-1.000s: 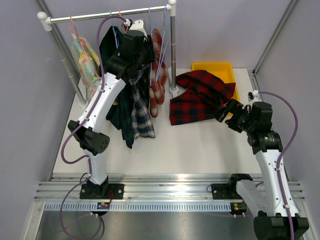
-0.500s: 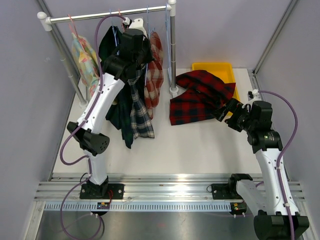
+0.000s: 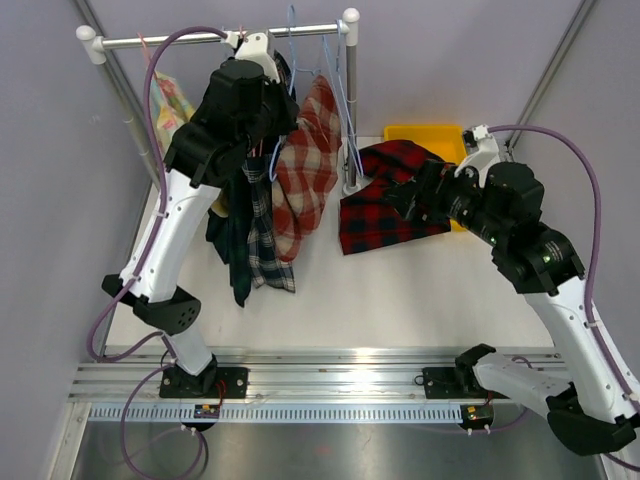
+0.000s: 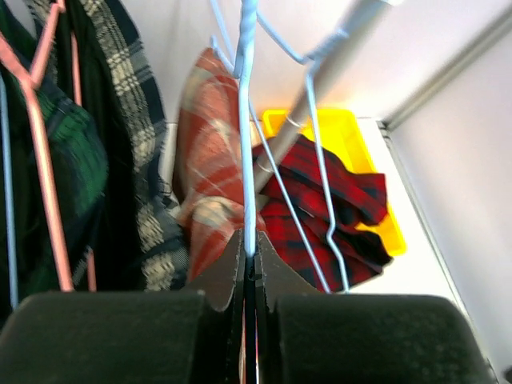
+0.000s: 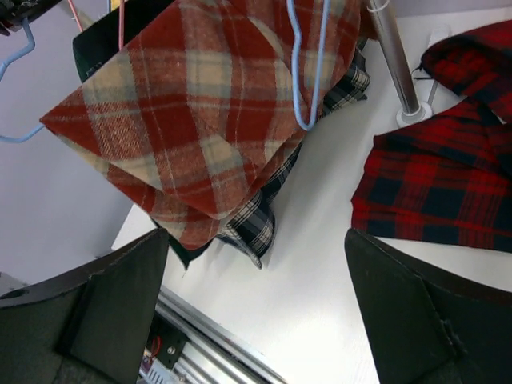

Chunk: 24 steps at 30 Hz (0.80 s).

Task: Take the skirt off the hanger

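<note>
A red and tan plaid skirt hangs from a light blue wire hanger near the right end of the rail. My left gripper is high up by the rail, shut on the hanger's wire, with the skirt just beyond its fingertips. My right gripper is open and empty, raised above the table to the right of the skirt. In the right wrist view the skirt and a blue hanger loop lie ahead of the open gripper.
The rail has a right post. A dark green plaid garment and a floral one hang left of the skirt. A red and black plaid garment lies by a yellow bin.
My left arm has risen toward the rail and its gripper has shut on the hanger, and the skirt has spread wider. My right arm has lifted and moved left toward the skirt.
</note>
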### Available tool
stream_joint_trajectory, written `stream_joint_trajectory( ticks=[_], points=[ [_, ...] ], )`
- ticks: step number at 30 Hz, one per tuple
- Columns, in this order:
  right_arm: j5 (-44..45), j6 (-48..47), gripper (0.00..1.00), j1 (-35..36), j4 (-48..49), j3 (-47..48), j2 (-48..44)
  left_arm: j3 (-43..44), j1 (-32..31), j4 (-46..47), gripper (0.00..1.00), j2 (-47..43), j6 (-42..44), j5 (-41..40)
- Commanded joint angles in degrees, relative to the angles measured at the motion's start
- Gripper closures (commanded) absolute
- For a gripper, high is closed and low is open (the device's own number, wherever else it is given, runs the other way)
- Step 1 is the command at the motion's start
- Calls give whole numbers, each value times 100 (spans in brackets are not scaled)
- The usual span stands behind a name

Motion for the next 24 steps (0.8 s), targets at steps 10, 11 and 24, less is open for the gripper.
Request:
stream_joint_trajectory(
  ticks=[10, 11, 24],
  points=[
    [3806, -478, 1, 3651, -228, 1371, 2212, -861, -245, 238, 100, -950, -461, 117],
    [3815, -460, 1, 3669, -131, 1362, 2265, -896, -245, 255, 100, -1011, -487, 161],
    [3604, -162, 1, 3712, 512, 1371, 2820, -1256, -280, 545, 100, -1408, -690, 425]
  ],
)
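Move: The red-and-cream plaid skirt, hanging from the blue hanger the left hand already holds, has its middle some 18 cm left of the right hand, 12 cm ahead and 7 cm lower; from the left hand it is about 14 cm below and 3 cm right, level fore and aft. An empty blue hanger hangs roughly 18 cm ahead of the right hand, 10 cm left, 5 cm higher; the dark red skirt lies on the table 23 cm ahead, 4 cm right, 38 cm down. Fingers kept wide open, the right hand sweeps about 17 cm left towards the plaid skirt, sinks some 7 cm mostly in the second half, and rolls about 20 degrees left side down, slowing to a creep close in front of the cloth. Meanwhile the left hand keeps its pinch on the hanger and draws it back 6 cm towards the robot, dipping and partly rising again. ##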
